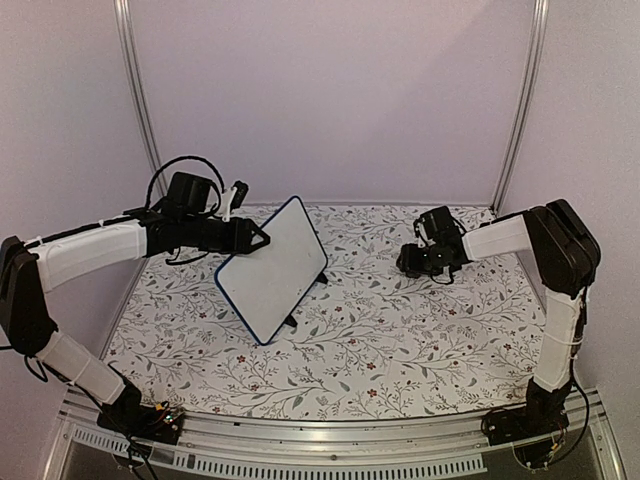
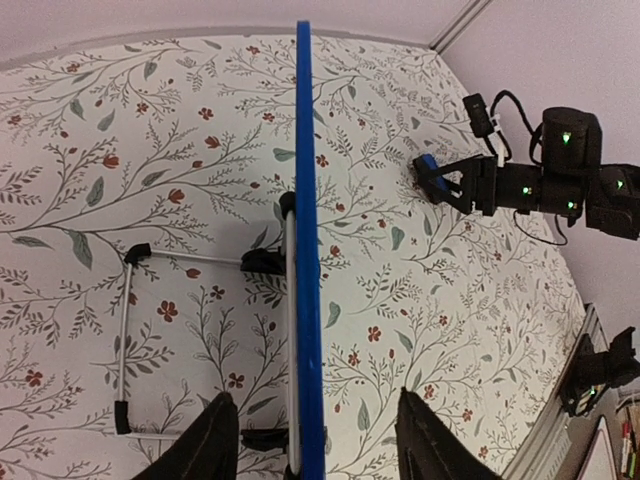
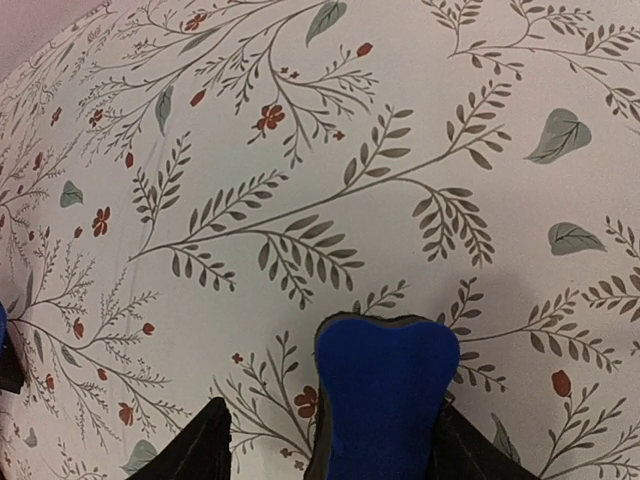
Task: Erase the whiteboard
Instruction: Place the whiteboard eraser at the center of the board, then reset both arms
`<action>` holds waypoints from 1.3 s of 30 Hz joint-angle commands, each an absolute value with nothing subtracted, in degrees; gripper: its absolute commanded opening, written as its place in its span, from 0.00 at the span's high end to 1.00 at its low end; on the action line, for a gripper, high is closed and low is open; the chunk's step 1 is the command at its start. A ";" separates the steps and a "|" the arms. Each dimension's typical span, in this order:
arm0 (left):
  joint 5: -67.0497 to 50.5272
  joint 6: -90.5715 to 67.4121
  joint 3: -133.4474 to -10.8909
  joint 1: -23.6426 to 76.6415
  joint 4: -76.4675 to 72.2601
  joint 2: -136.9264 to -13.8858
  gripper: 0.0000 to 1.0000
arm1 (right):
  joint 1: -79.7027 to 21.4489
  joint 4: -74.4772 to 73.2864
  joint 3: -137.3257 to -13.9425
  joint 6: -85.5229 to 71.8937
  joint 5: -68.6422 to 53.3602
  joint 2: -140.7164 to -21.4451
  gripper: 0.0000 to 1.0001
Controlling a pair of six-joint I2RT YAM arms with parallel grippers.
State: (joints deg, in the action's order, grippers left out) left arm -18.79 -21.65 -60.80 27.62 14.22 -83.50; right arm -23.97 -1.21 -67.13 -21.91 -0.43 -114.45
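Observation:
The whiteboard (image 1: 272,270) stands tilted on its black feet at the left middle of the table, and its white face looks blank. In the left wrist view I see it edge-on as a thin blue strip (image 2: 305,200). My left gripper (image 1: 262,238) is open at the board's upper left corner, and its fingers (image 2: 315,396) straddle the edge with a gap on each side. My right gripper (image 1: 410,262) is low over the table at the right, open. The blue eraser (image 3: 385,400) sits between its fingers, against the right one and apart from the left one.
A wire stand (image 2: 125,340) props the board from behind. The floral tablecloth (image 1: 400,340) covers the table. Purple walls and metal posts (image 1: 520,100) close in the back and sides. The right arm (image 2: 540,185) with the eraser shows in the left wrist view.

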 commanded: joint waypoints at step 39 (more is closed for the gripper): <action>1.61 -17.47 -52.72 22.75 22.58 -46.23 0.00 | -26.03 -28.17 -53.90 -10.87 9.97 -55.51 0.01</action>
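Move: The right hand is down on the patterned cloth with its half-open fingers straddling the eraser, whose middle is right at the hand point, about 1 cm lower. From this hand the whiteboard's middle is some 27 cm to the left, 14 cm back and 8 cm higher. The left hand's half-open fingers straddle the whiteboard's raised edge; the board's middle lies about 4 cm back, 4 cm right and 8 cm below it, the eraser roughly 32 cm right, 10 cm ahead and 18 cm down. The right fingers open the rest of the way around the eraser while the hand edges about 3 cm to the right low over the cloth, then it climbs clear by well over 20 cm, drawing back and a little farther right as its fingers tip upward some 20 degrees. The left hand, opening fully too, backs off the whiteboard's raised edge, slowly at first and then faster, up about 17 cm and out to the left with some draw back, its fingers swinging upward and counter-clockwise. ##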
